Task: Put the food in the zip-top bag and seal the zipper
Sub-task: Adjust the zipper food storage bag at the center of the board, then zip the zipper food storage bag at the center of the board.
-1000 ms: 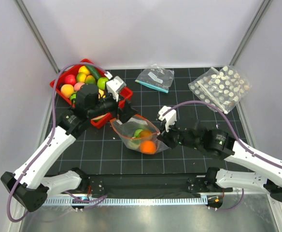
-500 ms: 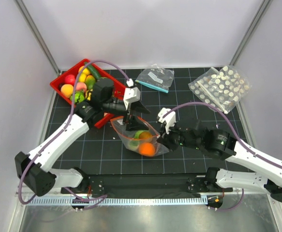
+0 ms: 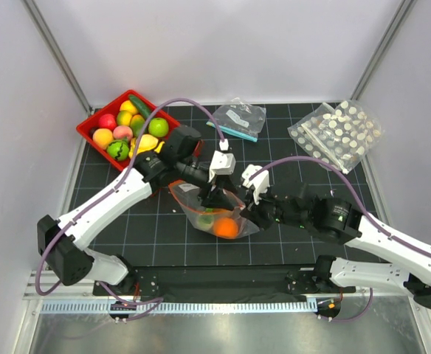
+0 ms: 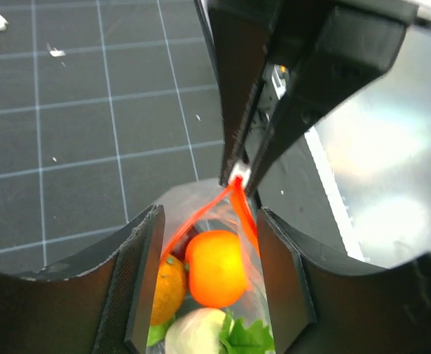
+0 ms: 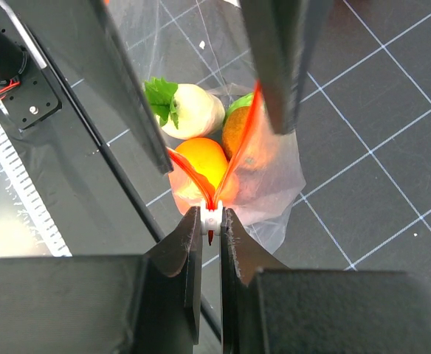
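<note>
The zip-top bag (image 3: 189,205) lies mid-table with its mouth open. In it are an orange fruit (image 4: 215,269), a second orange piece (image 4: 166,289) and a white radish (image 5: 193,110). My right gripper (image 5: 211,218) is shut on the white slider at the end of the orange-red zipper (image 5: 236,158), whose two strips spread apart from there. It also shows in the top view (image 3: 251,212). My left gripper (image 4: 209,215) is open and hangs over the bag's mouth, its fingers (image 4: 138,284) on either side of the bag. It also shows in the top view (image 3: 219,193).
A red basket (image 3: 90,125) with several toy fruits stands at the back left. A clear bag with a teal strip (image 3: 238,118) lies at the back middle. A white-dotted bag (image 3: 336,133) lies at the back right. Both arms meet over the bag.
My left arm has swung from the red basket to the right and now reaches over the bag's mouth. My right gripper has stayed shut at the bag's near end.
</note>
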Controlling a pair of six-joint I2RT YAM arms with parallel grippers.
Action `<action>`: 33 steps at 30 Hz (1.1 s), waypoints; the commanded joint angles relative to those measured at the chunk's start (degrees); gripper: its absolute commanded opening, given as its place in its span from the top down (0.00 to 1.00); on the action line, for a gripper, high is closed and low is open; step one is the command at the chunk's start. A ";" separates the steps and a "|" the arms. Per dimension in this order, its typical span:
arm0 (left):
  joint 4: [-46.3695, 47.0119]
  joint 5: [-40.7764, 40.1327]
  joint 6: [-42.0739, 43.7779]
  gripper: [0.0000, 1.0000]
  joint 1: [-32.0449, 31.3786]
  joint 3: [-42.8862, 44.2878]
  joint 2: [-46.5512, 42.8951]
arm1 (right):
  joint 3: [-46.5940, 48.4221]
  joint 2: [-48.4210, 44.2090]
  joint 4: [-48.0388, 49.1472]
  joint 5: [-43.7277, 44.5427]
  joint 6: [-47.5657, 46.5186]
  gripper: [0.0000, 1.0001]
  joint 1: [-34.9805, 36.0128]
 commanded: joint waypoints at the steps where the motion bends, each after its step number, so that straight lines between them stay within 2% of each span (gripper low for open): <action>1: -4.17 -1.62 4.24 0.44 -1.81 0.05 -1.72 | 2.31 -1.27 1.76 1.33 -0.65 0.99 0.10; 5: -3.99 -5.30 4.25 0.46 -4.62 -1.80 -2.42 | 2.22 -1.45 2.37 2.30 -0.30 0.99 0.10; 8: -3.38 -7.50 5.21 0.53 -6.38 -3.20 -2.86 | 1.87 -1.89 2.99 3.44 0.14 0.99 0.10; 14: 1.80 -13.92 3.37 0.79 -7.62 -6.54 -4.97 | 1.25 -2.76 3.60 4.06 0.67 0.99 0.10; 17: 2.95 -16.29 2.84 1.00 -7.71 -6.98 -5.41 | 0.29 -3.64 4.48 4.58 0.94 0.99 0.10; 19: 3.56 -17.26 1.97 1.00 -7.71 -7.25 -5.50 | -1.02 -4.78 5.79 4.50 1.11 0.99 0.10; 22: 4.27 -17.35 1.35 1.00 -7.70 -7.60 -5.67 | -4.10 -7.41 9.22 4.76 1.64 0.93 0.19; 27: 6.80 -16.65 -0.32 1.00 -7.62 -8.48 -6.64 | -10.43 -12.25 16.34 6.86 2.52 0.70 0.10; 33: 11.91 -16.30 -5.68 1.00 -7.62 -9.97 -7.61 | -14.29 -14.45 20.21 9.07 3.22 0.63 0.10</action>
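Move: The white slider end of the bag's orange zipper is already pinched in the right fingers. From the left hand it is about 5 cm to the right, 3 cm back and 4 cm lower. The orange in the sagging bag lies about 8 cm back from the left hand, level with it sideways and some 14 cm down. The pale vegetable is about 6 cm left of the orange and 1 cm farther out. The two zipper strips just left of the white slider are gathered and pinched by the left fingers, which sink about 4 cm around them, easing slightly back and dipping their tips, then shut from half open. Once they hold, the right fingers open and let go of the slider, drawing off about 2 cm to the right and a little up and forward, tips lifting some 15 degrees. ##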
